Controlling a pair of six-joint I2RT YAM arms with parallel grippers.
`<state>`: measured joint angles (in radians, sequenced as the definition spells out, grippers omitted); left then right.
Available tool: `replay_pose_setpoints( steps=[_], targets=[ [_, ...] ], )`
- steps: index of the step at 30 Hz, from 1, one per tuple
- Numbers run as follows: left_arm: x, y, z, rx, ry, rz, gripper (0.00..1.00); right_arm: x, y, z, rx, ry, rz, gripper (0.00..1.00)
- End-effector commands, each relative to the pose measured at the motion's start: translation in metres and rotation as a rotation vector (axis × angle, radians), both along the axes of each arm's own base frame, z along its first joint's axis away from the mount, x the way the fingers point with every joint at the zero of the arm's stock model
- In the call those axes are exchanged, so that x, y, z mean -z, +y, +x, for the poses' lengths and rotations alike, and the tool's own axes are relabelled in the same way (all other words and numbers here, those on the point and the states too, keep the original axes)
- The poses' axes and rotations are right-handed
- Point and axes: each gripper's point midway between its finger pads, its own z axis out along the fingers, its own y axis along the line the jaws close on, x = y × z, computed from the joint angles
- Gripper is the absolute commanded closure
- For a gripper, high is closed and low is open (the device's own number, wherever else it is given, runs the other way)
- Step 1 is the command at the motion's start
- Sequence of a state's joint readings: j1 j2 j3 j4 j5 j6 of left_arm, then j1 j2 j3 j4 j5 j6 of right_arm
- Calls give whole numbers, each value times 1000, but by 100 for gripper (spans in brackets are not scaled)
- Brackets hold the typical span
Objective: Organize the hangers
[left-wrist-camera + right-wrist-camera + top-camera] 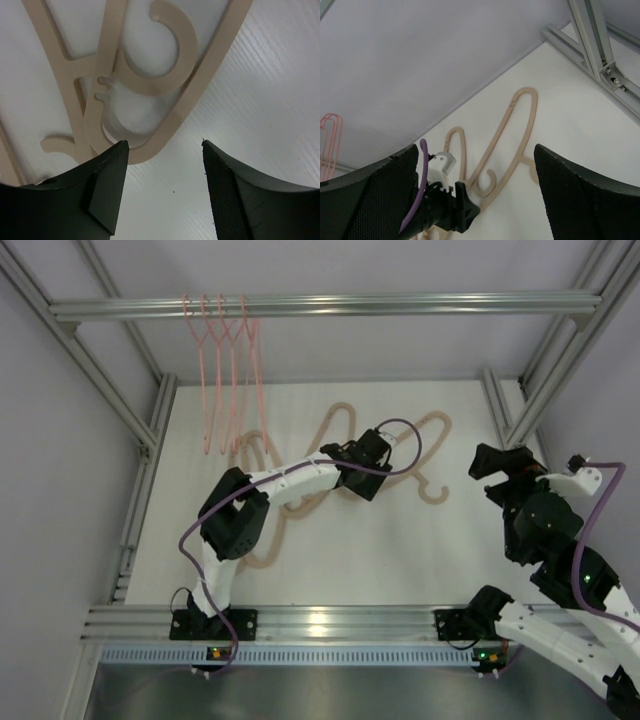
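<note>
Several thin pink hangers (pixel 225 370) hang by their hooks from the top rail (pixel 400 304); their edge shows at the left (pixel 329 135). Beige hangers (pixel 340 435) lie overlapping on the white table, one at the right (pixel 432 465) and one near the left arm's elbow (pixel 262 545). My left gripper (pixel 355 478) hovers low over this pile, open and holding nothing (pixel 164 145). A beige hanger's curved shoulder (pixel 192 97) and a hook (pixel 175 55) lie just past its fingertips. My right gripper (pixel 495 465) is raised at the table's right side, open wide and empty (pixel 476 150). It looks towards the beige hangers (pixel 520 145).
Aluminium frame posts stand at the back corners (pixel 520 400) and along the left side (pixel 140 480). A frame corner bracket (pixel 612 75) is close to the right gripper. The left arm's wrist and purple cable (pixel 422 200) cross the right wrist view.
</note>
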<state>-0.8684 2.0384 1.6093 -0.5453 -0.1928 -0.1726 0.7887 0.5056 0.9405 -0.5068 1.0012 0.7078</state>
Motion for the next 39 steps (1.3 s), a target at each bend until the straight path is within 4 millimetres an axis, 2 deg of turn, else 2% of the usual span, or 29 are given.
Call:
replay_pose_setpoints(
  steps=[1, 8, 12, 20, 24, 28, 31, 32, 35, 38, 39],
  targets=[
    [6, -3, -7, 51, 33, -9, 35, 4, 0, 3, 14, 14, -2, 6],
    [20, -3, -9, 74, 79, -11, 35, 7, -1, 3, 18, 15, -3, 5],
    [30, 1, -4, 62, 93, 3, 35, 6, -2, 2, 20, 13, -1, 5],
    [39, 5, 8, 63, 85, 27, 35, 8, -1, 1, 13, 16, -11, 4],
    [46, 2, 4, 89, 114, 22, 37, 7, -3, 0, 16, 10, -4, 4],
    [50, 1, -2, 116, 138, 16, 48, 7, -4, -1, 13, 6, 1, 4],
    [52, 4, -10, 134, 153, 19, 64, 9, -3, -1, 10, 9, -3, 4],
    [52, 5, -12, 138, 157, 19, 70, 9, -3, -2, 9, 8, 0, 4],
    [45, 4, -21, 151, 156, 13, 99, 10, -5, -3, 9, 3, 4, 3],
    [36, -3, -36, 168, 190, -39, 100, 9, -6, -4, 10, 0, 4, 4],
    [23, -8, -42, 186, 196, -81, 100, 8, -7, -5, 10, -3, 4, 4]
  ],
)
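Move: Just under the open left fingers, about 2 cm left of the hand and 5 cm below it, lies the near end of the rightmost beige hanger, its bar running out forward and right. That hanger's hook is some 17 cm to the hand's right, about level with it. The middle beige hanger's hook lies about 5 cm ahead, its body some 9 cm ahead and 10 cm left. From the right hand the near end is about 12 cm ahead, 30 cm left and 33 cm lower. Sinking about 5 cm almost straight down, with the fingers tipping some 10 degrees closer to vertical, the left hand brings its open fingers astride the near end of the rightmost hanger. Down at the table, it shuts them and pinches the bar just in from the end, then eases back about 2 cm, turning slightly clockwise. ##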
